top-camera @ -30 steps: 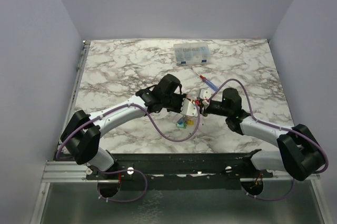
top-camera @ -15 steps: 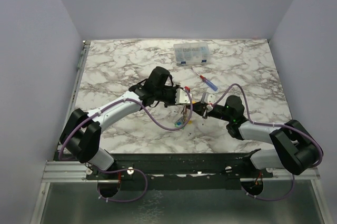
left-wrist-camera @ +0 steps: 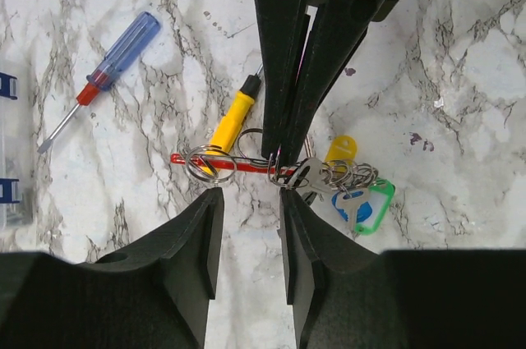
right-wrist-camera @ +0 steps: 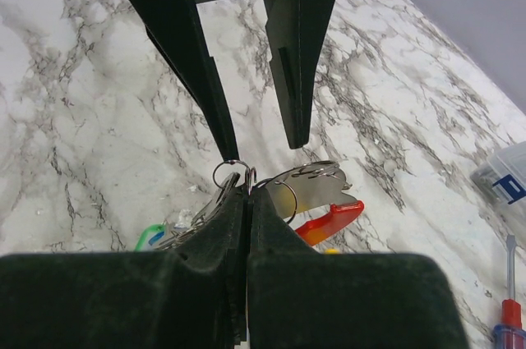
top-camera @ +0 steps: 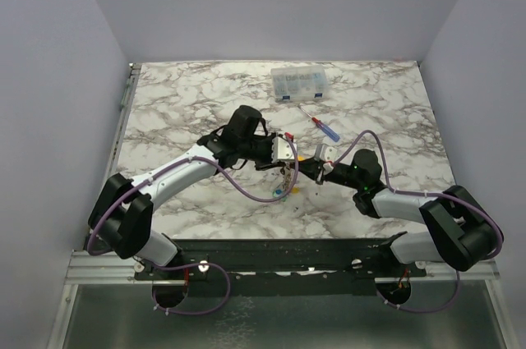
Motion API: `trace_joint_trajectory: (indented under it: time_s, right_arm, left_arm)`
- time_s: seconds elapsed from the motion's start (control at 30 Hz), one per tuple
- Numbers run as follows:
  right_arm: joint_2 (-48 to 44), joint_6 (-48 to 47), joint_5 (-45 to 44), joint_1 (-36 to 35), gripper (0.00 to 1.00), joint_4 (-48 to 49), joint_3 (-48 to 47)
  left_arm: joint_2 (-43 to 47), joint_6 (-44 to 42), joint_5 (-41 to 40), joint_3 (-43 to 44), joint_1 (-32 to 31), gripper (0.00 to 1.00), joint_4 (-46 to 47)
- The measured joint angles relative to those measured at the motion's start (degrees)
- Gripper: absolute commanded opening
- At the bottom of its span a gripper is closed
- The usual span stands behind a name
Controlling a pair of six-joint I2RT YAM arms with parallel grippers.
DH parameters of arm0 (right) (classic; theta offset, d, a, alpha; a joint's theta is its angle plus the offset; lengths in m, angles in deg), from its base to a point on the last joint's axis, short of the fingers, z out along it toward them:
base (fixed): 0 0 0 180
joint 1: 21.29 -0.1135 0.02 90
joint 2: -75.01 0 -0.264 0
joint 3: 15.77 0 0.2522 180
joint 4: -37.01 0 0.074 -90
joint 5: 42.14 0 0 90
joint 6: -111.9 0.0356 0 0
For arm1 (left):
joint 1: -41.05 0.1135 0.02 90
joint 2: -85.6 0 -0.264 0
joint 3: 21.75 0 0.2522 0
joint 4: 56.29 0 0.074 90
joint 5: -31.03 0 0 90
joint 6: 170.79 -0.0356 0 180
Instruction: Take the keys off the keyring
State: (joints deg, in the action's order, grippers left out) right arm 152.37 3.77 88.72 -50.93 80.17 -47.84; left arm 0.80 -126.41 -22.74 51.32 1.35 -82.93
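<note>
The keyring has a red band and a silvery metal plate. It hangs just above the marble, and my right gripper is shut on its wire loop. The keys, with green, blue and yellow tags, dangle from small rings on one side of that grip. In the right wrist view they bunch at the lower left of my shut right gripper. My left gripper faces it, open with nothing between its fingers. One of its fingertips sits against a small ring. From above, the keys hang below both grippers.
A yellow-handled screwdriver lies under the keyring. A blue-and-red-handled screwdriver lies further back. A clear plastic parts box stands near the far edge. Side walls enclose the marble table.
My left gripper has gone from shut to open and drawn back slightly to the left. The right arm has stayed in place, still shut on the keyring.
</note>
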Motion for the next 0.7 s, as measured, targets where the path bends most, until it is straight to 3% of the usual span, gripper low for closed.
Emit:
trace_joint_trajectory:
  time_s: [0.17,0.37,0.7]
  right_arm:
    - [0.0,0.0,0.0,0.0,0.01,0.0,0.0]
    - [0.0,0.0,0.3,0.0,0.01,0.1,0.0]
    - [0.0,0.0,0.6,0.0,0.01,0.5,0.0]
  left_arm:
    - [0.3,2.1,1.0,1.4,0.1,0.40,-3.1]
    - [-0.8,4.6,3.5,4.8,0.3,0.24,-6.4]
    - [-2.4,6.2,4.2,4.5,0.3,0.13,-5.2]
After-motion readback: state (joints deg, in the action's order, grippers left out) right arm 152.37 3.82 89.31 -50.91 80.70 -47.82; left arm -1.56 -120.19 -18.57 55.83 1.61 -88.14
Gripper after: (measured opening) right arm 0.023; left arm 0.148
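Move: Within about 1 cm of the left hand's slightly open fingertips, some 1 cm back and 1 cm to the right at the same height, is the small ring standing in the right hand's shut tips; it lies about 1 cm left of the right hand. From the left hand, the red handle is about 4 cm ahead, straight below by 4 cm. The green tag hangs 6 cm back, 2 cm left and 7 cm lower. Drawing back about 1 cm while rising about as much, the left hand rolls some 10 degrees, its front side dipping, then settles a little lower and slightly right as its fingers close around the small ring at the right fingertips. The right hand stays in place, its shut fingers keeping their grip. ##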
